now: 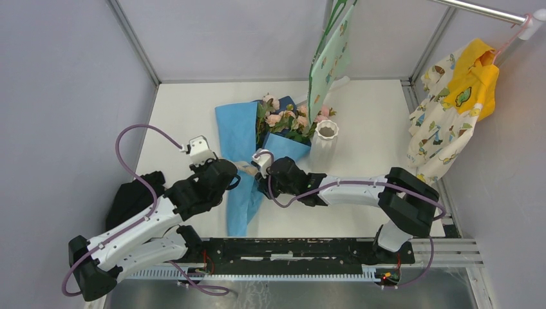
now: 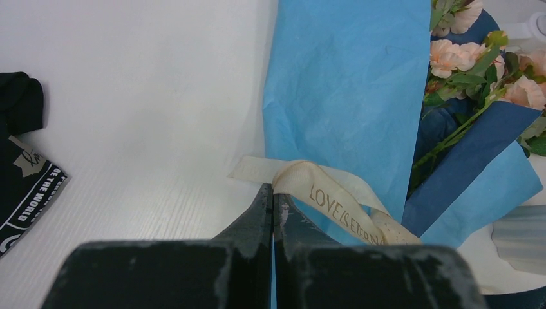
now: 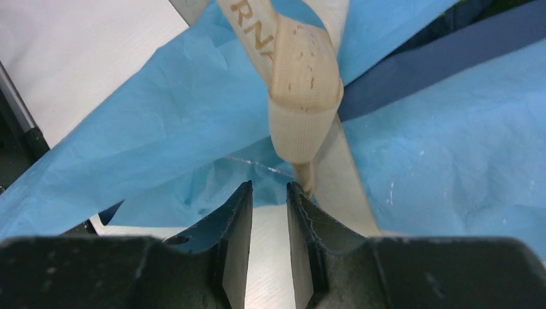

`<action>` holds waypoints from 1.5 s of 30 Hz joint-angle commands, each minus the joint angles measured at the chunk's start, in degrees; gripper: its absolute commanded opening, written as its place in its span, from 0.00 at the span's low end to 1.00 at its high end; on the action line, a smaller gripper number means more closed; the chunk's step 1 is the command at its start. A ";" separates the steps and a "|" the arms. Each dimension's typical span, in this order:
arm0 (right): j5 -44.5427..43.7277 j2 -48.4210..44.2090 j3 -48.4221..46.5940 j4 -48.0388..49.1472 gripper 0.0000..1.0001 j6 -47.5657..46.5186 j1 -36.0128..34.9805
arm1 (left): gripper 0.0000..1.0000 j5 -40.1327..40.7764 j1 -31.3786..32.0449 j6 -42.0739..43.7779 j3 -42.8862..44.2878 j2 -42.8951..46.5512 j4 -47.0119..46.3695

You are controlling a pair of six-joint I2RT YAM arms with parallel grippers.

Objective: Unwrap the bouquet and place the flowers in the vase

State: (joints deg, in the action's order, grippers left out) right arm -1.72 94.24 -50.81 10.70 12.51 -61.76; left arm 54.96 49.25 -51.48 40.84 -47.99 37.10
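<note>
The bouquet (image 1: pixel 239 132) lies mid-table in light blue paper (image 2: pixel 348 96) with a navy inside, and a cream ribbon (image 2: pixel 335 199) is tied round it. Its flowers (image 1: pixel 283 119), pink and peach roses (image 2: pixel 454 55), spill from the far end beside the white ribbed vase (image 1: pixel 324 143), which stands upright. My left gripper (image 2: pixel 272 191) is shut, with the ribbon's loop coming out right at its tips. My right gripper (image 3: pixel 269 187) is open at a narrow gap with nothing in it. The ribbon knot (image 3: pixel 302 90) hangs just above and beside its right fingertip.
A black cloth (image 1: pixel 135 193) lies at the left by the left arm. A green patterned cloth (image 1: pixel 331 58) hangs over the back of the table, just above the vase. A yellow and cream garment (image 1: pixel 454 109) hangs at the right wall.
</note>
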 commanded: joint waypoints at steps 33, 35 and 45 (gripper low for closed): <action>-6.93 4.52 -6.48 -1.27 0.00 -1.67 -0.11 | 0.02 1.19 -0.18 3.01 -0.23 -0.18 -4.54; -9.38 2.95 -4.91 -1.81 0.00 -1.52 -0.11 | 0.02 1.40 -0.22 3.21 -0.25 -0.53 -4.70; -24.60 -11.03 8.57 -7.27 0.00 -0.61 0.50 | 0.02 3.63 -0.51 2.88 0.86 -3.43 -4.87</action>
State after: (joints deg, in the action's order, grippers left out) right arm -17.08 89.10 -46.17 6.02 10.87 -61.76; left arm 55.05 49.23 -50.00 40.84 -50.70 34.57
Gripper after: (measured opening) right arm 0.009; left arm 0.025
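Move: The knotted part of the ribbon hangs right at the slightly open right fingers, about 2 cm ahead and 2 cm to the left, level with them. From that hand the vase stands some 20 cm to the right and 8 cm farther out, and the bouquet's flowers lie roughly 20 cm ahead and 11 cm right, a little lower. The left hand, already pinching one ribbon end, has that knotted part about 13 cm to its right, 3 cm back and 10 cm lower. To the right and slightly down by nearly 3 cm, the right hand first eases off the knot, then comes back left and forward about 4 cm to it and shuts its fingers on a strand of ribbon. It then pulls the pinched strand right, away from the left hand, some 7 cm, turning about 10 degrees clockwise and rolling a little, while the left hand keeps its pinch almost in place. ##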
